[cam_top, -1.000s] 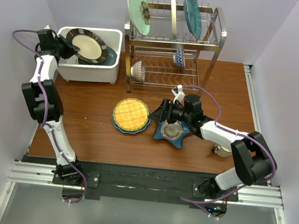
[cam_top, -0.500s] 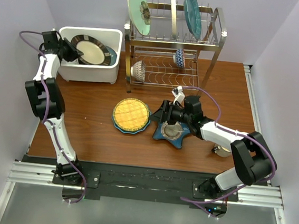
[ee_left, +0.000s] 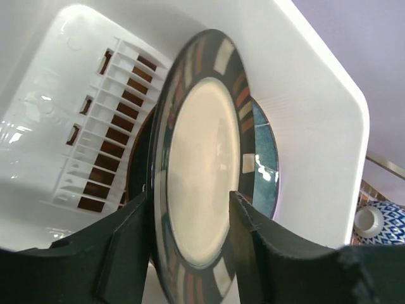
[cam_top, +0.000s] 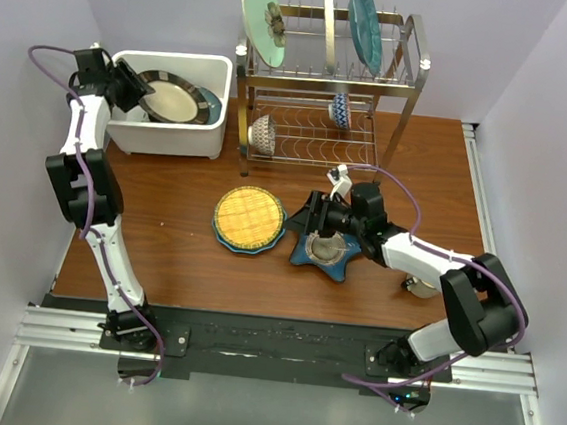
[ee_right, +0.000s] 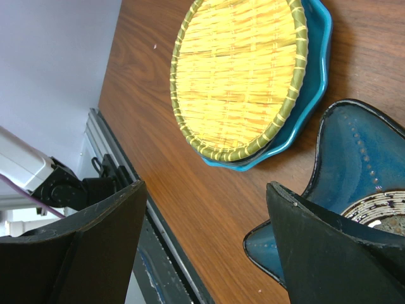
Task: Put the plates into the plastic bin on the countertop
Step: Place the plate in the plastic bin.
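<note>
A black-striped plate [cam_top: 172, 99] [ee_left: 202, 164] with a cream centre lies tilted in the white plastic bin [cam_top: 165, 139] [ee_left: 316, 95], leaning on a teal plate [ee_left: 264, 171] beneath it. My left gripper [cam_top: 125, 87] [ee_left: 190, 197] straddles its near rim at the bin's left wall, jaws parted wider than the rim. On the table, my right gripper [cam_top: 308, 218] [ee_right: 205, 187] hovers open at the left point of a dark blue star-shaped plate [cam_top: 344, 267] [ee_right: 354, 145]. Its right finger is over that plate's edge.
A small patterned bowl [cam_top: 328, 245] sits on the star plate. A yellow woven plate [cam_top: 248, 219] [ee_right: 240, 69] lies on a teal scalloped one [ee_right: 313, 76] left of it. The wire rack [cam_top: 406, 84] behind holds upright plates and two bowls.
The left jaws have widened around the striped plate's rim. The plate has settled lower in the bin. The right arm is still.
</note>
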{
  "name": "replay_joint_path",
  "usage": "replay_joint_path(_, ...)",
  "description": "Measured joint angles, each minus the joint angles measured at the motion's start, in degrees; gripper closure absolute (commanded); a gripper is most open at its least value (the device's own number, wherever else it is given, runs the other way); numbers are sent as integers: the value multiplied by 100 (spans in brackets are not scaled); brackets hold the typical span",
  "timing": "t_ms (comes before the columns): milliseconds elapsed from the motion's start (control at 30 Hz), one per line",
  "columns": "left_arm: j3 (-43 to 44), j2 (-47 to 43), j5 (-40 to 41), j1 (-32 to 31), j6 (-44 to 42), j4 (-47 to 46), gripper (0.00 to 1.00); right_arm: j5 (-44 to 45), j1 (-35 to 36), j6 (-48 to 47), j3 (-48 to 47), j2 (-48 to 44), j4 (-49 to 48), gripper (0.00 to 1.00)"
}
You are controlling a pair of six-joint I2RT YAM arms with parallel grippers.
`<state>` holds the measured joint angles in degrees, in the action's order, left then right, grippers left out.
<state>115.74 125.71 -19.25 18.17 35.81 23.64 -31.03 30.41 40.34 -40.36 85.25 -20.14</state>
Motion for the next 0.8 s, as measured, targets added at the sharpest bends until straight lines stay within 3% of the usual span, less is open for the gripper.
replay_joint_path(400, 61, -4, 651, -22, -400, 492, 27, 0, 0, 15, 26, -98, 2, 20)
replay_joint_path(800, 214, -437, 1335, -33, -693, 774, 23, 0, 0, 13, 28, -214, 7, 20)
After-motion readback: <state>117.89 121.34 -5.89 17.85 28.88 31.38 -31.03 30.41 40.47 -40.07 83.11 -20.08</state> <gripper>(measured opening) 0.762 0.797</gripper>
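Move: The dark-rimmed plate leans in the plastic bin, its near-left rim still between the left hand's half-open fingers; its middle is about 6 cm ahead of that hand, 6 cm to its right and 6 cm below. The bin's middle is some 4 cm ahead, 6 cm right and 8 cm down; the blue plate lies under the leaning one, about 5 cm ahead, 9 cm right and 10 cm down. From the right hand the dark-rimmed plate is some 26 cm ahead, 32 cm left and slightly lower. Leftward and back, the left hand draws off the dark-rimmed plate towards the bin's left side, dipping about 1.5 cm and then lifting some 4 cm from that low point. Its fingers open wider on the way to let go of the rim, and the wrist turns about 15 degrees, mainly raising the hand's left side. ##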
